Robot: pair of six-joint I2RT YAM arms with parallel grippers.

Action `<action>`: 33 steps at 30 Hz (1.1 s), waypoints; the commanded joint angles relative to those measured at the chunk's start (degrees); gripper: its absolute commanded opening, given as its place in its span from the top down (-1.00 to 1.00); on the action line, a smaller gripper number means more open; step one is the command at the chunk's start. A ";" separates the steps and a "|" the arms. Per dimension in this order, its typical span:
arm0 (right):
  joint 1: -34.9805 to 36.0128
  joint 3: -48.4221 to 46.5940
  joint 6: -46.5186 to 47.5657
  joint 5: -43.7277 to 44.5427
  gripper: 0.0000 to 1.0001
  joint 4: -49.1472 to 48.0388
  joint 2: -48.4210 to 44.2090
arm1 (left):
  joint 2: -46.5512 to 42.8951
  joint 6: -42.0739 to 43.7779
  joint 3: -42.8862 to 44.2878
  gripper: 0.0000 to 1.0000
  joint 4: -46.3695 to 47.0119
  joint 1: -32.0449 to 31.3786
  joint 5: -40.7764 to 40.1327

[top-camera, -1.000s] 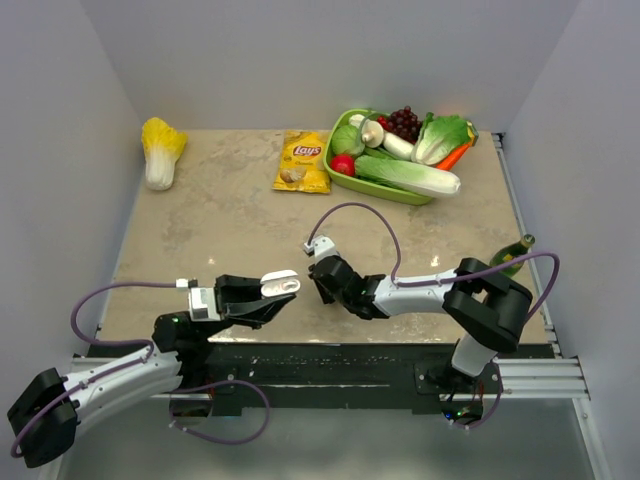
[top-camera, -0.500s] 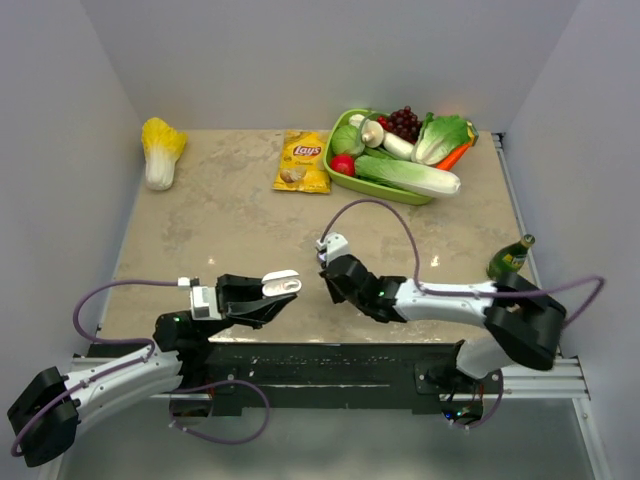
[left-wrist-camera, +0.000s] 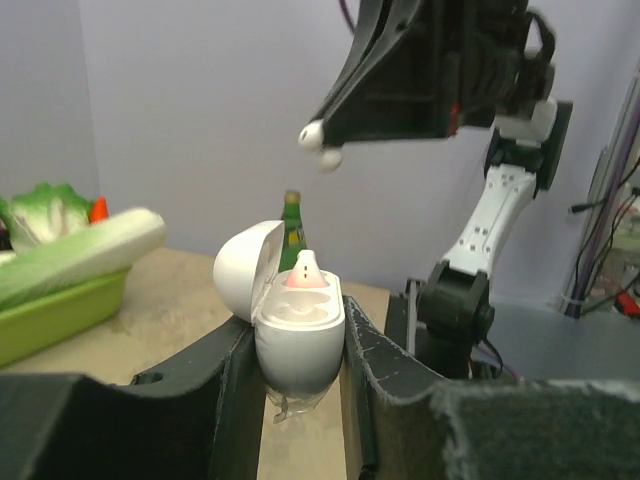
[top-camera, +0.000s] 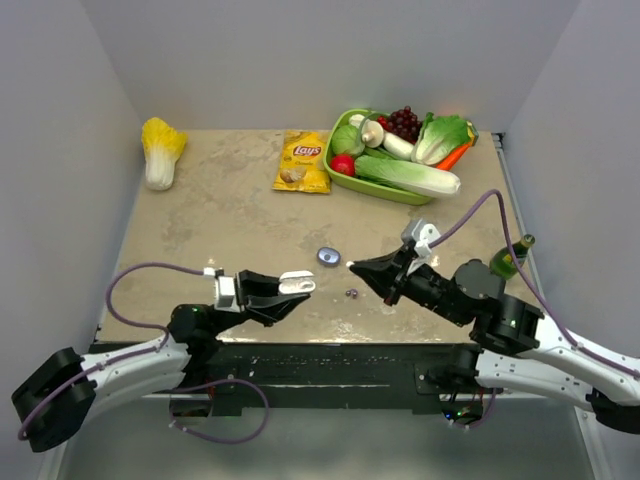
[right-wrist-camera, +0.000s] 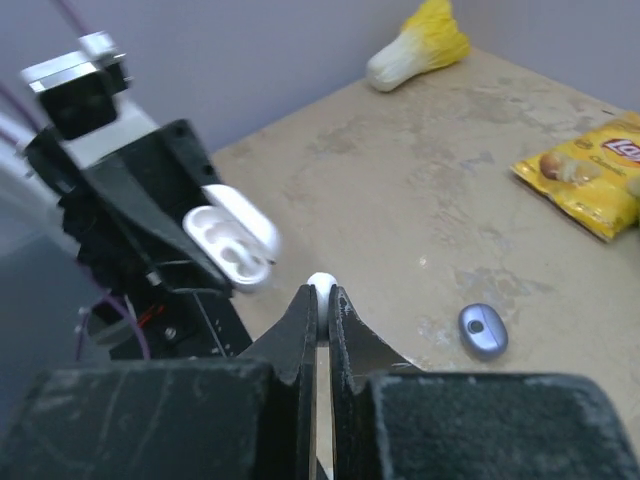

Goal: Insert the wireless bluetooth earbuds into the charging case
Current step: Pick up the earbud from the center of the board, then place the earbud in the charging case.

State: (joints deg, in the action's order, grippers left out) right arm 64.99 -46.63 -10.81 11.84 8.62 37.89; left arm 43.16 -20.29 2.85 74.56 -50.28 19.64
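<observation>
My left gripper (left-wrist-camera: pixel 300 352) is shut on the white charging case (left-wrist-camera: pixel 298 335), which stands upright with its lid (left-wrist-camera: pixel 246 270) flipped open. From above, the case (top-camera: pixel 296 284) hangs over the front part of the table. My right gripper (right-wrist-camera: pixel 322 300) is shut on a white earbud (right-wrist-camera: pixel 321 284), pinched at its fingertips. In the left wrist view that earbud (left-wrist-camera: pixel 318 142) hangs above the case and slightly to the right. The right gripper (top-camera: pixel 352 265) points left toward the case, a short gap away. A tiny purplish-grey earbud (top-camera: pixel 351 293) lies on the table below it.
A bluish-grey oval pod (top-camera: pixel 328 256) lies on the table near the right fingertips. Farther back are a yellow chips bag (top-camera: pixel 303 161), a green tray (top-camera: pixel 345 180) of toy vegetables and a yellow cabbage (top-camera: pixel 160 148). A green bottle (top-camera: pixel 512 256) stands at the right edge.
The right gripper closed on the white earbud and lifted off the table, its arm swinging right and uncovering the pod and the purplish bud. The left gripper moved slightly right with the case.
</observation>
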 commanded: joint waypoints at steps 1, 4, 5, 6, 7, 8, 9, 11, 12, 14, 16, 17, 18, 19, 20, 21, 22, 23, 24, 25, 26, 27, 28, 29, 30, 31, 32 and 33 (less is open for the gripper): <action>1.45 -2.14 6.41 -13.40 1.00 5.26 0.87 | 9.19 -1.76 -7.78 1.00 8.22 0.18 5.66; 3.03 -2.85 7.29 -17.63 1.00 6.14 2.27 | 15.54 -3.61 -5.49 1.00 11.91 0.27 11.55; 3.73 -3.02 7.55 -17.81 1.00 7.01 2.80 | 16.86 -4.74 -5.14 1.00 13.14 0.27 12.95; 4.52 -3.29 7.56 -17.03 1.00 7.37 3.24 | 18.96 -5.28 -4.62 1.00 15.41 0.27 15.14; 6.44 -3.38 7.82 -17.11 1.00 7.37 3.50 | 19.77 -5.63 -4.26 1.00 15.96 0.27 16.12; 7.33 -3.55 7.99 -16.93 1.00 7.46 4.29 | 20.38 -5.89 -3.82 1.00 15.96 0.27 17.18; 8.21 -3.81 8.08 -15.80 1.00 8.51 4.73 | 21.08 -5.90 -3.30 1.00 14.92 0.27 18.49; 10.76 -4.34 8.43 -14.13 1.00 9.56 6.05 | 21.27 -5.29 -1.73 1.00 12.99 0.27 19.64; 11.55 -4.61 8.52 -12.99 1.00 10.01 6.58 | 21.09 -5.20 -1.36 1.00 12.63 0.19 20.34; 12.96 -4.70 8.61 -12.19 1.00 10.45 7.72 | 20.65 -4.58 -1.18 1.00 11.49 0.27 20.53; 13.67 -4.52 8.52 -11.92 1.00 10.36 8.25 | 20.21 -4.23 -0.39 1.00 10.43 0.19 21.84; 13.76 -4.52 8.52 -11.92 1.00 10.19 8.78 | 20.39 -3.97 -0.04 1.00 9.56 0.18 22.28; 13.76 -4.35 8.52 -11.92 1.00 9.93 9.39 | 20.48 -3.96 0.48 1.00 9.37 0.10 23.24; 13.85 -4.34 8.44 -10.97 1.00 9.66 9.74 | 20.48 -3.88 0.57 1.00 9.37 0.10 23.51; 14.02 -4.34 8.35 -10.78 1.00 9.57 10.18 | 20.56 -3.79 0.84 1.00 9.37 -0.16 23.52; 14.02 -4.34 8.26 -10.43 1.00 9.22 10.97 | 20.56 -3.70 0.84 1.00 9.46 -0.25 23.52; 14.02 -4.26 7.65 -9.99 1.00 8.96 11.33 | 20.56 -3.70 0.93 1.00 9.37 -0.43 23.52; 14.02 -4.34 7.38 -9.64 1.00 8.69 11.68 | 20.56 -3.70 0.93 1.00 9.46 -0.95 23.43; 14.02 -4.26 7.03 -9.38 1.00 8.17 11.94 | 20.74 -3.61 1.01 1.00 9.46 -1.13 23.43; 14.11 -4.08 6.68 -9.46 1.00 7.73 12.21 | 20.91 -3.61 1.01 1.00 9.37 -1.40 23.17; 14.11 -3.91 6.68 -9.46 1.00 6.68 12.47 | 21.00 -3.61 1.01 1.00 9.46 -1.83 22.99; 14.20 -3.73 6.59 -9.38 1.00 6.41 12.82 | 21.26 -3.61 1.10 1.00 9.63 -1.92 22.81; 14.20 -3.73 6.50 -9.29 1.00 6.23 13.52 | 21.44 -3.70 1.10 1.00 9.81 -2.10 22.81; 14.20 -3.73 6.50 -9.37 1.00 5.80 13.79 | 21.53 -3.70 1.36 1.00 9.98 -2.54 22.81; 14.20 -3.73 6.41 -9.03 1.00 5.53 13.96 | 21.88 -3.70 1.54 1.00 9.99 -2.71 22.64; 14.28 -3.56 6.24 -9.11 1.00 5.18 14.23 | 21.97 -3.70 1.54 1.00 9.99 -2.89 22.55; 14.20 -3.38 6.24 -9.28 1.00 4.57 14.32 | 21.97 -3.61 1.54 1.00 10.16 -3.07 22.46; 14.20 -3.38 6.06 -8.94 1.00 4.47 14.58 | 22.14 -3.61 1.54 1.00 10.25 -3.15 22.20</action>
State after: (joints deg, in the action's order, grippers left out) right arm 78.81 -48.42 -4.05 1.67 17.19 52.14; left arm 64.79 -24.86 2.87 73.63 -52.69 41.78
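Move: The right gripper holds the earbud. The open charging case is about 13 cm to its left, some 4 cm back and perhaps 3 cm lower. The left gripper holds that case, and the earbud is roughly 14 cm to its right, 4 cm ahead and 4 cm above. On the board some 31 cm below the right hand, the purple beads are about 10 cm ahead and 2 cm right, and the grey-blue pebble 21 cm ahead and 5 cm left. Bring the two grippers together in front of the robot. Carry the earbud back and down about 9 cm each and 6 cm left, swinging the right fingers leftward and tipping them down towards the case. Drop the left gripper about 11 cm with the case while easing right, then draw it back; level its upward-pointing fingers and turn them clockwise. Keep both grips shut. ##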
